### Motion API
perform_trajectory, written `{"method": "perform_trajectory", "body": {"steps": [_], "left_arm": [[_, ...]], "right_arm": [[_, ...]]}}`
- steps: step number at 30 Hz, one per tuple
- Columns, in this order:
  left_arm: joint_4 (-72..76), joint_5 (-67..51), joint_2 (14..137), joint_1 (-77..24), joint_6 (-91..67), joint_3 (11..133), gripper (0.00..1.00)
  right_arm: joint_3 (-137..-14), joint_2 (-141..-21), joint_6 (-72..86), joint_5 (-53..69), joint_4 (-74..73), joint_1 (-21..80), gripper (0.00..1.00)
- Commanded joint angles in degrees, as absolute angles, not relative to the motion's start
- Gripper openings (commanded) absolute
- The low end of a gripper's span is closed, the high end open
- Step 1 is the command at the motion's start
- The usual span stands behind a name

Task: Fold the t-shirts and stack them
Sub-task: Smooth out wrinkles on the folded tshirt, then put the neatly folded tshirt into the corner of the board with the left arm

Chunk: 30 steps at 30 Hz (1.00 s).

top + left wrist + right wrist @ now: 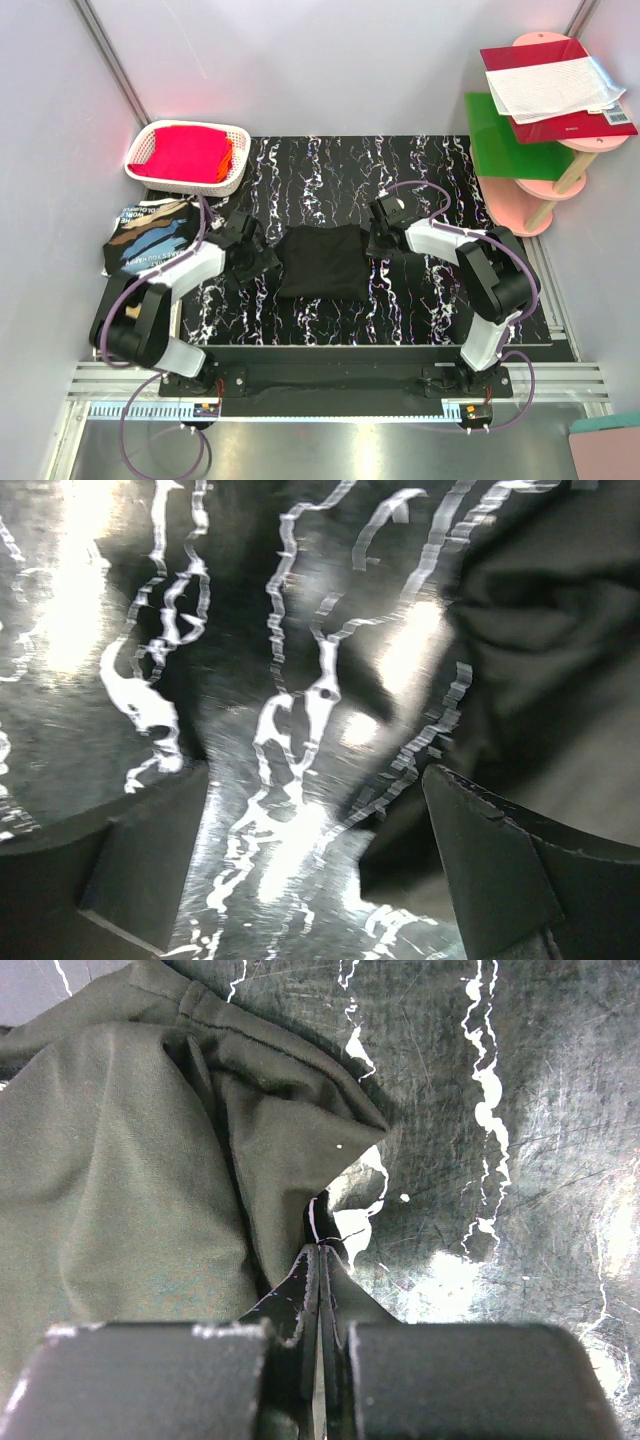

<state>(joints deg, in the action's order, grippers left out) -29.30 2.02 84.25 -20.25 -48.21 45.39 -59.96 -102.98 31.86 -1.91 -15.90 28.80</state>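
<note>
A folded black t-shirt (322, 262) lies as a dark rectangle in the middle of the black marbled mat (330, 170). A second t-shirt (150, 240), its blue and tan print facing up, lies folded off the mat's left edge. My left gripper (262, 258) stands open just left of the folded shirt. In the left wrist view the left gripper (320, 850) has mat and a corner of the shirt's cloth between its open fingers, and the rest of the shirt's cloth (540, 630) is to the right. My right gripper (378, 245) is at the shirt's right edge. In the right wrist view the right gripper (320, 1250) is shut beside the cloth (130, 1180), with nothing visibly pinched.
A white basket (188, 155) holding red and orange cloth stands at the mat's back left corner. A pink and green shelf stand (530, 150) with a red book and papers (555, 85) is at the back right. Grey walls close in both sides.
</note>
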Motion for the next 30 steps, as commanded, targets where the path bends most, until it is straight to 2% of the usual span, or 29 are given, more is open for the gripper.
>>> {"method": "perform_trajectory", "body": {"steps": [1,7,17,30], "left_arm": [[-17.94,-2.46,74.54,-19.07,-50.62,42.63,0.93],[-16.35,-3.58,69.34,-17.93,-50.01,42.97,0.94],[-14.16,-14.32,86.73,-17.67,-48.16,49.13,0.94],[-9.14,-19.51,94.21,-18.46,-47.73,47.46,0.92]], "right_arm": [[-59.33,-102.22,30.76,-2.02,-17.31,28.65,0.00],[-59.41,-103.36,30.94,-1.23,-17.23,28.65,0.00],[-59.50,-103.97,30.94,-1.14,-17.14,28.65,0.00],[-59.15,-105.12,31.03,-0.79,-16.96,28.65,0.00]]}}
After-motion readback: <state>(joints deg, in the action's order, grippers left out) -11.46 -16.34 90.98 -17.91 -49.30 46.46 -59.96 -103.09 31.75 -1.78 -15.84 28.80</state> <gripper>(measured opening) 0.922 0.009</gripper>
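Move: Ahead and to the right of the left hand lies the folded t-shirt, its middle about 14 cm to the right and 2 cm farther out, its far-left corner roughly 7 cm ahead and 6 cm right, all a couple of centimetres below. The stack of finished t-shirts sits some 21 cm to the left and 6 cm farther out. From the right hand, the folded t-shirt's middle is about 11 cm left and 2 cm back. Hopping forward and up by some 7 cm, the left hand then sinks most of that again while shifting about 6 cm right to the folded t-shirt's far-left corner, ending about 4.5 cm farther out. Its fingers stay wide open and tip some 20 degrees towards the right; contact there can't be seen. The right hand stays still, shut fingertips at the shirt's right edge. ##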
